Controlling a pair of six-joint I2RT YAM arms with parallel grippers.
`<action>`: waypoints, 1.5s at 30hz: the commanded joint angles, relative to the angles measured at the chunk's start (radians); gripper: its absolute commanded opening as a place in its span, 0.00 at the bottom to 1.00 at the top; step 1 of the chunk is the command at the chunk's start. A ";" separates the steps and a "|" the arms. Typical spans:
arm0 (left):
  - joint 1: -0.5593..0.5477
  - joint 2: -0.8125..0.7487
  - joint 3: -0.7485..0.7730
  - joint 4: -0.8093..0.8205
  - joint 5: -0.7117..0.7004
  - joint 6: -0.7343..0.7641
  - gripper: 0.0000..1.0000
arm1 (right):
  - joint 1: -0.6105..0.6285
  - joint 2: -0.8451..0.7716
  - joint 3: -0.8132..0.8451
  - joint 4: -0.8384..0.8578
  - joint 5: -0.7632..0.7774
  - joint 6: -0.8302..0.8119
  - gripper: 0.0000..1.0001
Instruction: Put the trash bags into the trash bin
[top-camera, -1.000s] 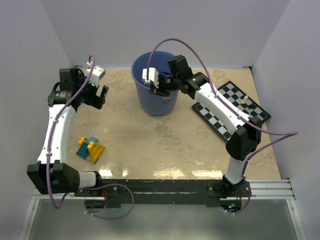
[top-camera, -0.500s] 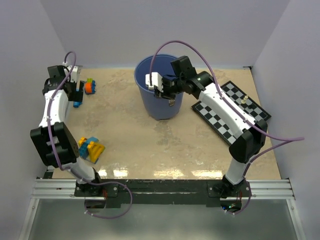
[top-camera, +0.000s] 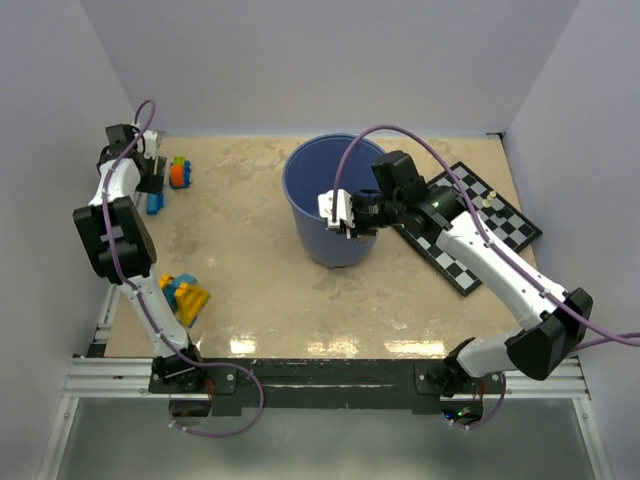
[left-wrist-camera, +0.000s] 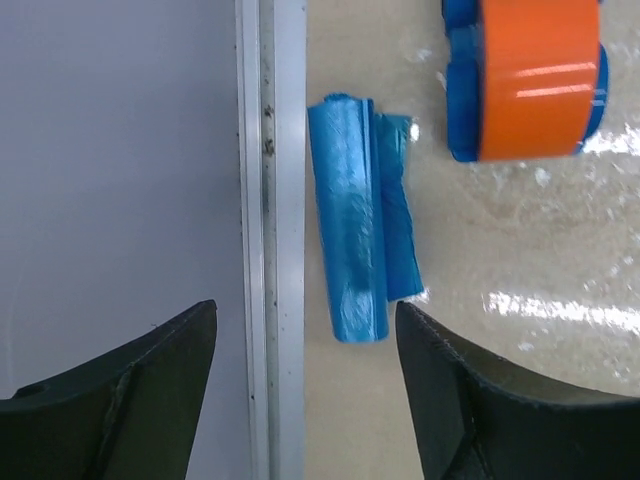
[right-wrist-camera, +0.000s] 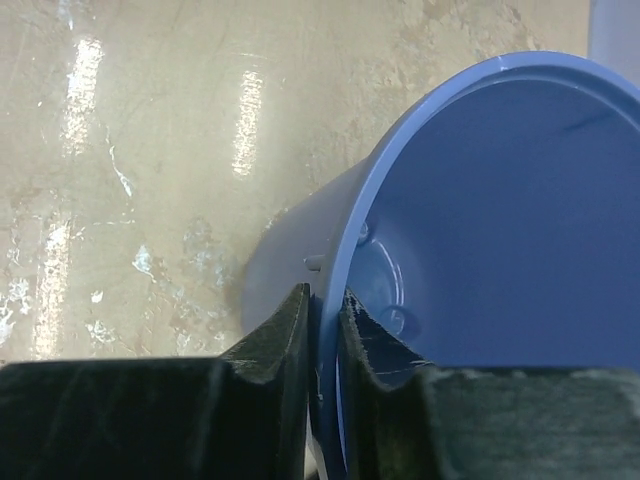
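The trash bags (left-wrist-camera: 355, 235) are a roll of crinkly blue film lying flat beside the metal rail at the table's left edge, seen from above as a small blue strip (top-camera: 155, 204). My left gripper (left-wrist-camera: 303, 330) hovers over them in the far left corner (top-camera: 150, 180), open, the roll's near end just ahead of its fingertips. The trash bin (top-camera: 340, 250) is a round blue bucket in the middle of the table. My right gripper (right-wrist-camera: 325, 310) is shut on its rim (right-wrist-camera: 400, 170), one finger outside the wall and one inside (top-camera: 350, 222).
An orange and blue toy (left-wrist-camera: 530, 80) lies just beyond the bags (top-camera: 180, 172). Yellow and blue blocks (top-camera: 183, 297) sit near the left front. A chessboard (top-camera: 470, 235) with a small piece lies at the right. Walls close in the left, back and right.
My left arm swung out to the far left corner and now hangs over the bags, its jaws a little narrower. My right gripper has dragged the bin to the right and nearer.
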 joint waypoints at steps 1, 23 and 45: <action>0.027 0.084 0.123 0.018 0.025 0.010 0.74 | 0.018 -0.062 -0.026 0.162 -0.008 -0.084 0.35; 0.035 0.198 0.157 -0.041 0.186 -0.055 0.37 | 0.019 -0.114 0.033 0.345 0.185 0.152 0.77; -0.214 -0.638 -0.272 -0.141 0.819 -0.272 0.00 | 0.019 -0.238 -0.127 0.142 0.245 -0.033 0.75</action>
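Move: Just ahead of the left hand, some 3 cm out, 1 cm to its right and 7 cm below its open fingers, lies the blue trash bag. The orange toy is about 10 cm ahead and 9 cm right of this hand, 6 cm below; the trash bin's middle is roughly 60 cm to its right, 9 cm back and 5 cm higher. The right hand still pinches the bin's near rim, the bin's middle some 12 cm ahead, 5 cm left and 13 cm below; the chessboard lies about 14 cm ahead, 34 cm right and 26 cm down. Sinking about 7 cm and easing slightly forward, the left hand closes on the trash bag, then lifts it some 27 cm and swings right and a little back towards the bin, tipping its fingers up and turning clockwise. The right hand opens off the rim, rises about 11 cm, drifts back and right, then dips 4 cm, staying open. ##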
